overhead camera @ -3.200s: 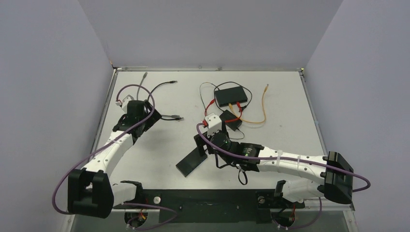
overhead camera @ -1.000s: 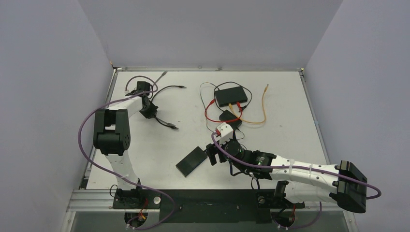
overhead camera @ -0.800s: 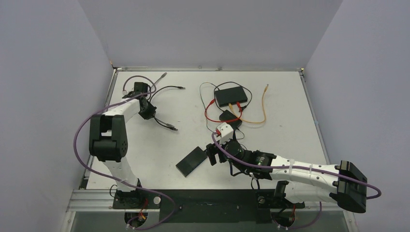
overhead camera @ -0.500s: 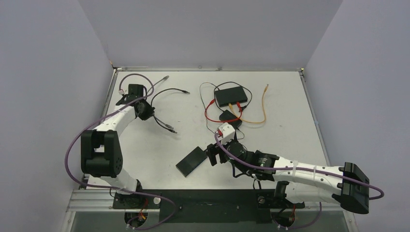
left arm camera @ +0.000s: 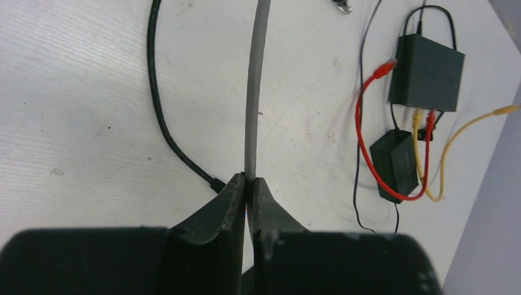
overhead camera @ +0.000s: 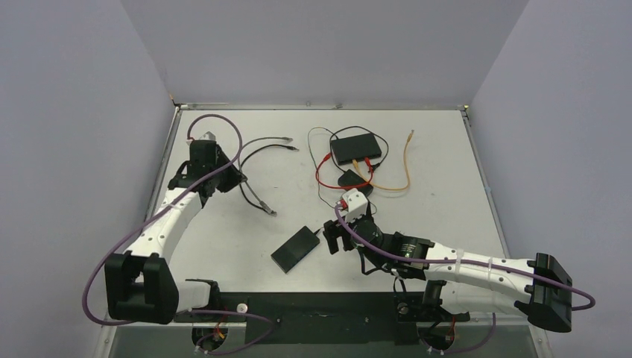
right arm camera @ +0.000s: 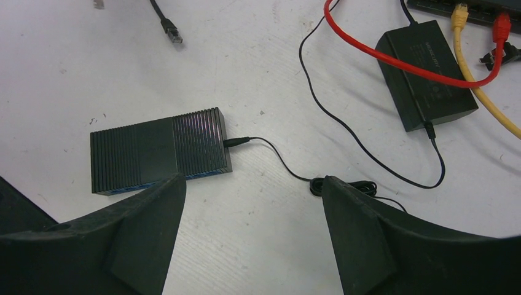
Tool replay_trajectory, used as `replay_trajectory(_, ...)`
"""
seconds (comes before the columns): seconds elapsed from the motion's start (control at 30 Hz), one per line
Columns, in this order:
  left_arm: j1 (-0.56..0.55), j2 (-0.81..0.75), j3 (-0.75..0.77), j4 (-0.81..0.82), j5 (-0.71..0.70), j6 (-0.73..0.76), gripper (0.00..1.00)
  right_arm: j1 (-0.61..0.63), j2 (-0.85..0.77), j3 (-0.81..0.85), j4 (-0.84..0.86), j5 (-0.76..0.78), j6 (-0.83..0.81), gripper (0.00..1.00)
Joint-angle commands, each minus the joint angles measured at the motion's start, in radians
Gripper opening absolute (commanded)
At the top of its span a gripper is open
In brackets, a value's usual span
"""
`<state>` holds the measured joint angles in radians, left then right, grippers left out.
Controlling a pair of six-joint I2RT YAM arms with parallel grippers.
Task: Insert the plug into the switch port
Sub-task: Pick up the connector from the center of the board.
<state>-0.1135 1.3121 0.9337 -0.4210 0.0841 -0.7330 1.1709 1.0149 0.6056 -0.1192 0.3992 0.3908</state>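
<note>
My left gripper [left arm camera: 249,181] is shut on a grey cable [left arm camera: 255,92] that runs straight ahead over the table; in the top view this gripper [overhead camera: 226,179] is at the left. A plug [left arm camera: 341,6] shows at the top edge of the left wrist view. The switch [right arm camera: 156,157] is a ribbed black box with a thin power cord in its end, seen near the front middle [overhead camera: 296,248]. My right gripper [right arm camera: 253,179] is open and empty just right of the switch, above the bare table [overhead camera: 332,239].
A black cable [left arm camera: 156,104] lies left of the grey one, one plug [right arm camera: 172,32] lying beyond the switch. At the back sit a black box [overhead camera: 356,148] with red and yellow cables plugged in and a black adapter [overhead camera: 350,180]. A coiled thin cord [right arm camera: 344,184] lies by my right finger.
The left arm has risen slightly and its gripper has shut on the grey cable, dragging the cable's far end to the right. The right gripper has shifted slightly nearer, still open.
</note>
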Motion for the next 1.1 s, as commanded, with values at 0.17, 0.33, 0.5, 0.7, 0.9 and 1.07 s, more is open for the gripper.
replay_trajectory(0.17, -0.037, -0.239, -0.029, -0.026, 0.141, 0.105, 0.0, -0.015, -0.039, 0.029, 0.0, 0.068, 0.032, 0.77)
replay_trajectory(0.33, -0.044, -0.343, -0.033, -0.083, 0.195, 0.137, 0.0, -0.035, -0.052, 0.043, 0.004, 0.056, 0.042, 0.77)
replay_trajectory(0.5, -0.05, -0.421, -0.029, -0.122, 0.255, 0.175, 0.0, -0.043, -0.072, 0.062, 0.022, 0.005, 0.043, 0.77)
replay_trajectory(0.7, -0.057, -0.478, -0.027, -0.157, 0.345, 0.225, 0.0, -0.038, -0.115, 0.071, 0.049, -0.126, -0.026, 0.76)
replay_trajectory(0.9, -0.083, -0.483, -0.025, -0.186, 0.445, 0.29, 0.0, -0.012, -0.159, 0.091, 0.023, -0.223, -0.157, 0.76)
replay_trajectory(1.07, -0.138, -0.483, -0.013, -0.22, 0.475, 0.352, 0.0, 0.029, -0.179, 0.155, -0.05, -0.276, -0.298, 0.76)
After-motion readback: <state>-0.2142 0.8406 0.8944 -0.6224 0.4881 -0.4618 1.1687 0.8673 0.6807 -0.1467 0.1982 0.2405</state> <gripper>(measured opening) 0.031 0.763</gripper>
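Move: The left hand holds the grey cable some 12 cm above the table; the ribbed switch lies about 13 cm back and 13 cm right of it, the black cable's near plug some 3 cm back and 5 cm right. From the right hand, the grey cable's near plug is about 13 cm ahead, 17 cm left and 10 cm below, the switch 3 cm ahead and 9 cm left, the power adapter 23 cm ahead and 8 cm right. The left hand, still pinching the grey cable, climbs about 10 cm while drawing back some 12 cm and to the right, to high over the switch's left side, its fingertips tilting up and swinging clockwise about 30 degrees. The right hand waits at first, then rises about 7 cm off to the right of the switch, easing slightly back and left and turning counter-clockwise, its fingers still wide open and empty. ##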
